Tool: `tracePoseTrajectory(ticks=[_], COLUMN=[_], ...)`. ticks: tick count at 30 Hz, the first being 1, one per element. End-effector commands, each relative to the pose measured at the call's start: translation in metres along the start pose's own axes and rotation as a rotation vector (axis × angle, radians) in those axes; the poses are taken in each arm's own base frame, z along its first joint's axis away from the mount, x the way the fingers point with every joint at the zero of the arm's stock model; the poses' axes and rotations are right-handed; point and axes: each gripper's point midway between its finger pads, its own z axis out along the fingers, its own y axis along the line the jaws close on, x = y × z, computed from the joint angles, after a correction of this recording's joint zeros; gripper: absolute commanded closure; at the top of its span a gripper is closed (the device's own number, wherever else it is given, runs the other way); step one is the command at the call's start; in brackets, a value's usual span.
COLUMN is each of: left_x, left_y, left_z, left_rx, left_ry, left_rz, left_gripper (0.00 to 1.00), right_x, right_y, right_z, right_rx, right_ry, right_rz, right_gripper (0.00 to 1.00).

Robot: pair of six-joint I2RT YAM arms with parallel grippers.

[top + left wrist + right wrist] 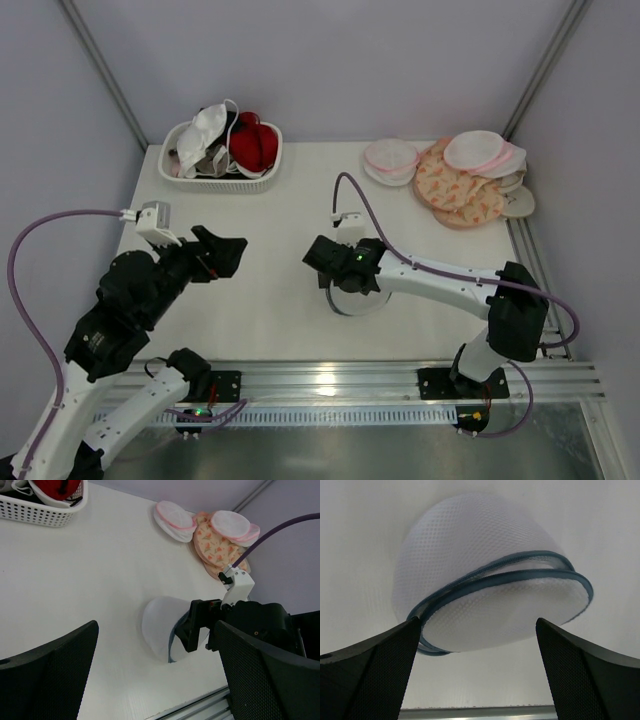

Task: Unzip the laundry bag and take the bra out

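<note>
The laundry bag (347,301) lies on the table as a domed white mesh pouch (485,565) with a dark blue-grey zipper rim; its rim shows as two bands running side by side. My right gripper (322,260) hangs open just above it, and the black fingers (365,675) straddle the bag's near edge without touching it. Further left, my left gripper (228,255) hovers open and empty, looking across at the bag (160,625). No bra shows at the bag, and the mesh hides what is inside.
A white basket (222,184) at the back left holds a red garment, a greyish one and a white strapped garment (207,128); I cannot tell whether that is the bra. Pink-rimmed and peach patterned pouches (462,178) are piled at the back right. A metal rail runs along the near edge.
</note>
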Motion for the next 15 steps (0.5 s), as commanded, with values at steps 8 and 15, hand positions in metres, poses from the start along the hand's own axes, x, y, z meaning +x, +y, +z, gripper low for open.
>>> tracePoseTrajectory(ticks=[8,15], left_x=[0.001,0.004], left_y=[0.005,0.007], left_z=[-0.012,-0.014], left_rx=[-0.002,0.001], left_ry=[-0.004,-0.004], left_rz=[0.039,0.037], left_gripper=[0.01,0.01], right_x=[-0.012,-0.037], right_y=[0.081,0.057], right_z=[-0.053,-0.074], right_rx=[-0.525,-0.479], right_ry=[0.008,-0.044], right_rz=[0.359,0.519], right_gripper=[0.01,0.01])
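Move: The laundry bag lies on the table almost under the open right hand, its middle about 3 cm ahead, 2 cm to the right and 11 cm below. The basket of clothes stands some 34 cm ahead and 31 cm to the left, and the pink-rimmed bag about 35 cm ahead and 15 cm to the right. From the idle left hand, the laundry bag is roughly 6 cm ahead, 21 cm right and 32 cm down. The laundry bag is left behind as the right hand clears it to the left, by about 6 cm, and back some 3 cm, dipping a little at first and then rising to end about 5 cm higher. Meanwhile the wrist rolls some 35 degrees, left side up, so the downward fingers swing out towards the left; they stay wide open and hold nothing. ##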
